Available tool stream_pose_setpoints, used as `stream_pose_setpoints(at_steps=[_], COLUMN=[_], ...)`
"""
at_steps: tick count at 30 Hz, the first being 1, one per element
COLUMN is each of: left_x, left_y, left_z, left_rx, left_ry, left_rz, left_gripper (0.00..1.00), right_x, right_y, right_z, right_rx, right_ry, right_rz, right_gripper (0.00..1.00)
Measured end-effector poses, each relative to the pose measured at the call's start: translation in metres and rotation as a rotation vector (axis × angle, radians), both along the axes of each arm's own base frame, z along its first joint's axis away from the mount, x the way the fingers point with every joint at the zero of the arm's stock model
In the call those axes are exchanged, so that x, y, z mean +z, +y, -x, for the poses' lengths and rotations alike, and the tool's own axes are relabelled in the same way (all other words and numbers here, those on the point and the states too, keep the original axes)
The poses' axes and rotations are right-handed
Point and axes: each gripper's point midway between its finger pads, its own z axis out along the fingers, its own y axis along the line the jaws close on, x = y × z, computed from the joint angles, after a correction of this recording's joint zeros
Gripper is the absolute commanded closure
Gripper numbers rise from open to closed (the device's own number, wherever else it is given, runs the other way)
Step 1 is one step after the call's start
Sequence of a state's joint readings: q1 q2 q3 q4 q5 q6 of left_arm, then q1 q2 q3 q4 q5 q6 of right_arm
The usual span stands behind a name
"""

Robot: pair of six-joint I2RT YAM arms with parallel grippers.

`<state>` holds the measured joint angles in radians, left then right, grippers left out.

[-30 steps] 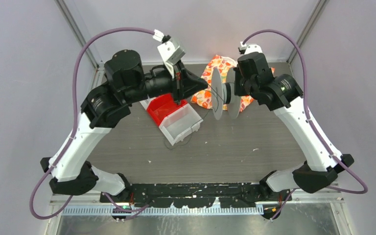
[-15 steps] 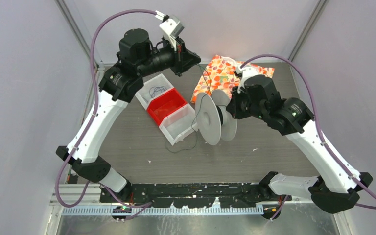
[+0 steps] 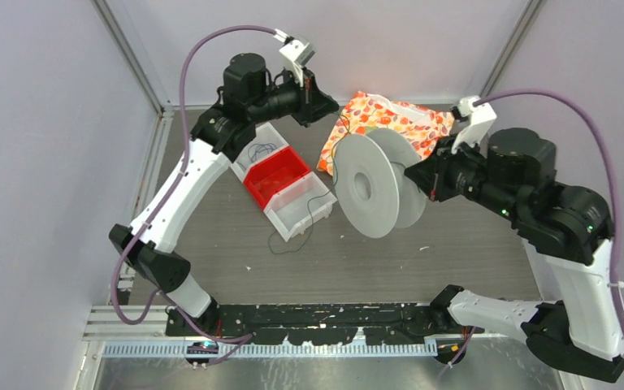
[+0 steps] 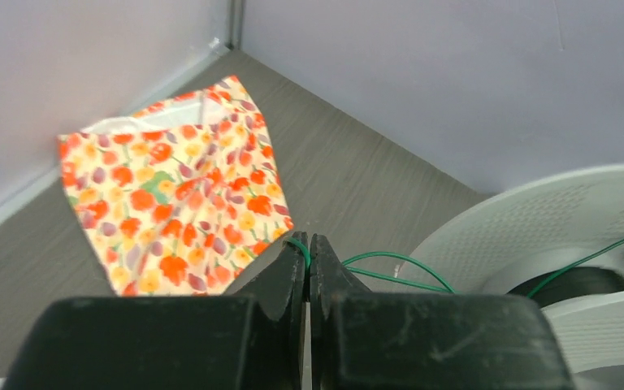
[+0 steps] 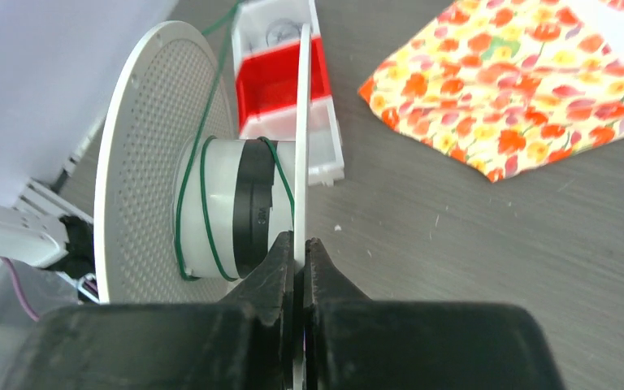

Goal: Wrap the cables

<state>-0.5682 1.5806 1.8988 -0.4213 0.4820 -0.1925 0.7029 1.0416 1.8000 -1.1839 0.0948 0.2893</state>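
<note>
The cable point(image 4: 390, 258) is a thin green wire. My left gripper point(image 4: 309, 250) is shut on it at the far side of the table, to the right of the bin's far end point(image 3: 327, 108). From there the cable point(image 3: 335, 162) runs down to a white two-flange spool point(image 3: 366, 191) held in the air. A few loose turns of cable point(image 5: 203, 203) lie round the spool's hub. My right gripper point(image 5: 299, 248) is shut on the edge of the spool's thin flange point(image 5: 302, 122), at the spool's right side point(image 3: 413, 175). More cable point(image 3: 292, 240) trails onto the table by the bin.
A red and clear compartment bin point(image 3: 280, 183) sits left of the spool, with a coil of thin wire point(image 3: 260, 150) in its far compartment. A floral cloth point(image 3: 390, 122) lies at the far middle, under the left gripper's view point(image 4: 171, 179). Walls close off the back.
The right arm has carried the spool nearer and to the right, tilting it. The left gripper has moved back and left with the cable.
</note>
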Motion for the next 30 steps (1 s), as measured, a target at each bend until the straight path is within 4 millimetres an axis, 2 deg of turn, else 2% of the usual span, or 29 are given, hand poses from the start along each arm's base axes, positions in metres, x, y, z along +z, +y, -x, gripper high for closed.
stream_pose_setpoints(at_steps=[2,5,8,11,17,22,26,30], left_x=[-0.011,-0.031,-0.052,-0.073,-0.117,-0.144,-0.173,-0.207], left_y=[-0.011,-0.03,-0.045,-0.05,-0.038,-0.025,-0.012,-0.003], left_z=[-0.004,-0.004,-0.001,-0.005,-0.017,-0.025,-0.012,0.02], left_rx=[-0.032,-0.104,-0.177,-0.193,-0.149,-0.107,-0.067,-0.016], left_ry=[0.039,0.116,0.196,0.261,0.377,0.425,0.445,0.377], left_rz=[0.006,0.016,0.031,0.042,0.033,0.048,0.079,0.048], left_gripper=[1.0,0.97,0.8,0.64,0.52,0.42,0.27,0.24], right_x=[0.02,0.038,0.045,0.055,0.098,0.12,0.124,0.127], right_y=[-0.006,-0.016,-0.023,-0.026,-0.035,-0.039,-0.043,-0.041], right_z=[0.003,0.002,-0.001,-0.004,-0.016,-0.028,-0.035,-0.045], right_rx=[-0.012,-0.056,-0.102,-0.132,-0.23,-0.297,-0.344,-0.373], right_ry=[-0.049,-0.098,-0.122,-0.137,-0.22,-0.267,-0.284,-0.297], right_rz=[-0.036,-0.061,-0.066,-0.086,-0.169,-0.209,-0.215,-0.221], right_gripper=[1.0,1.0,1.0,1.0,1.0,1.0,1.0,1.0])
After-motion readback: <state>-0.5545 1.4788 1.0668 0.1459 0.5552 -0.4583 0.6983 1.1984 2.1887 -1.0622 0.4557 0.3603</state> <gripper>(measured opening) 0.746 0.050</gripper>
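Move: From the left hand, still holding the cable, the spool lies about 13 cm back, 7 cm right and 7 cm lower; the cable's trailing length is about 9 cm back, 7 cm left and 43 cm below. The box is about 5 cm ahead, 12 cm left, 41 cm down. From the right hand, pinching its rim, the spool's middle is about 2 cm ahead, 6 cm left, 4 cm lower; the cloth is 32 cm ahead, 1 cm right, 41 cm down. The left releases the cable and sinks about 20 cm; the right raises the pinched spool some 13 cm. ##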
